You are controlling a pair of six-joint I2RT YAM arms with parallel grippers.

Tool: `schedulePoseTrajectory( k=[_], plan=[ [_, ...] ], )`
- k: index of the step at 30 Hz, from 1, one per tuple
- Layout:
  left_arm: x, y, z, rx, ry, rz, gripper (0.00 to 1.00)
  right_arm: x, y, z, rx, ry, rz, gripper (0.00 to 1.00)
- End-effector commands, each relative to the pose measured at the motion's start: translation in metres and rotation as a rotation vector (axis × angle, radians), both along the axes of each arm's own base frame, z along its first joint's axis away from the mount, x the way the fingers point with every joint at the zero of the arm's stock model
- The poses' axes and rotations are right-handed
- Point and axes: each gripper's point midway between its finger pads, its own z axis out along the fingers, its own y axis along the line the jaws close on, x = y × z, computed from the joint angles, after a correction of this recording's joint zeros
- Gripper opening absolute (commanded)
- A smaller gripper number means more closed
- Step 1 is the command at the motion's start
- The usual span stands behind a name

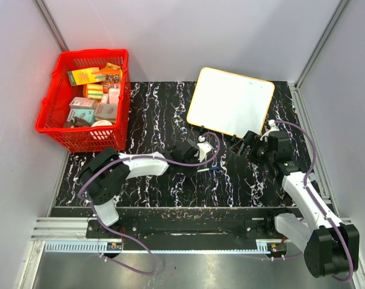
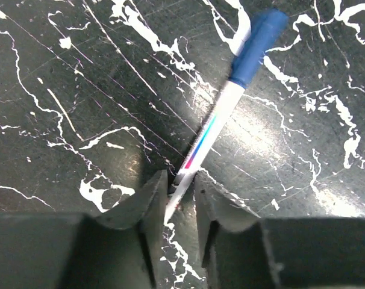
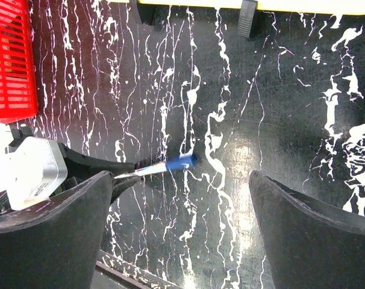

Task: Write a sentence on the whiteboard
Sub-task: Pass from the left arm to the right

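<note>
The whiteboard [image 1: 230, 101] lies tilted at the back right of the black marbled table, and its white face shows no sentence. Its orange-yellow rim [image 3: 230, 5] runs along the top of the right wrist view. A white marker with a blue cap [image 2: 230, 99] lies flat on the table. My left gripper [image 2: 182, 186] is shut on the marker's tail end, low over the table. The right wrist view shows the same marker [image 3: 170, 164] poking out of the left fingers. My right gripper [image 3: 182, 229] hangs open and empty near the board's front edge.
A red plastic basket [image 1: 95, 53] full of small boxes stands at the back left, and its wall [image 3: 11, 60] shows at the left of the right wrist view. Grey walls close in the table on three sides. The board rests on black feet [image 3: 247, 17].
</note>
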Motion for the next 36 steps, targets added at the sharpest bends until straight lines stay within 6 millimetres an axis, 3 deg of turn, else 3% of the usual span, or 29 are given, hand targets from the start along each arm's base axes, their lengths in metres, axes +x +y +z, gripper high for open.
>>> schedulePoseTrajectory(
  k=[1,3,7,13,16,17,19,21,22,23,25,31,36],
  plan=[
    [-0.025,0.015,-0.029,0.054,0.106,0.021,0.18,0.004,0.005,0.014,0.025,-0.070,0.024,1.00],
    [-0.028,0.015,-0.034,0.041,0.123,0.030,0.00,0.005,0.007,0.013,0.033,-0.066,0.032,1.00],
    [-0.027,0.007,-0.020,-0.021,0.117,0.038,0.00,0.001,0.016,0.020,0.062,-0.082,0.089,1.00],
    [-0.011,-0.008,0.057,-0.244,0.070,0.089,0.00,-0.012,0.042,0.042,0.212,-0.158,0.209,1.00],
    [-0.009,-0.010,0.117,-0.403,0.004,0.097,0.00,-0.014,0.060,0.056,0.306,-0.205,0.258,0.98],
    [-0.009,-0.009,0.127,-0.438,-0.007,0.104,0.00,-0.016,0.066,0.058,0.323,-0.211,0.273,0.98],
    [-0.011,-0.004,0.157,-0.509,-0.045,0.107,0.00,-0.019,0.082,0.071,0.373,-0.249,0.313,0.97],
    [-0.013,0.001,0.173,-0.552,-0.060,0.110,0.00,-0.028,0.106,0.093,0.429,-0.317,0.391,0.94],
    [-0.015,0.004,0.188,-0.584,-0.077,0.105,0.00,-0.032,0.112,0.099,0.469,-0.319,0.405,0.94],
    [-0.016,0.006,0.192,-0.590,-0.077,0.106,0.00,-0.036,0.119,0.119,0.510,-0.401,0.445,0.93],
    [-0.020,0.010,0.213,-0.617,-0.089,0.103,0.00,-0.043,0.126,0.132,0.574,-0.429,0.483,0.91],
    [-0.035,0.008,0.247,-0.691,-0.092,0.033,0.00,-0.054,0.142,0.168,0.633,-0.560,0.564,0.87],
    [-0.042,0.008,0.260,-0.733,-0.100,0.001,0.00,-0.045,0.150,0.163,0.649,-0.527,0.555,0.76]
  ],
)
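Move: The marker lies on the table with its white end between the left hand's half-open fingers. Its middle is about 3 cm to their right, 1 cm ahead and 1 cm below. The whiteboard's middle is some 26 cm ahead of the left hand and 14 cm to its right. From the raised, open right hand, the marker's middle is roughly 13 cm left, 4 cm back and 13 cm down, and the board's about 21 cm ahead and 2 cm left. The left fingers pinch the marker near its white end, then carry it up some 21 cm and slightly back, tilting from pointing down to point nearly level to the right. The right hand swings about 15 cm left and nearly as far up, drawing back a little, its fingers turning to point left towards the marker's blue cap; they narrow somewhat but stay open. ##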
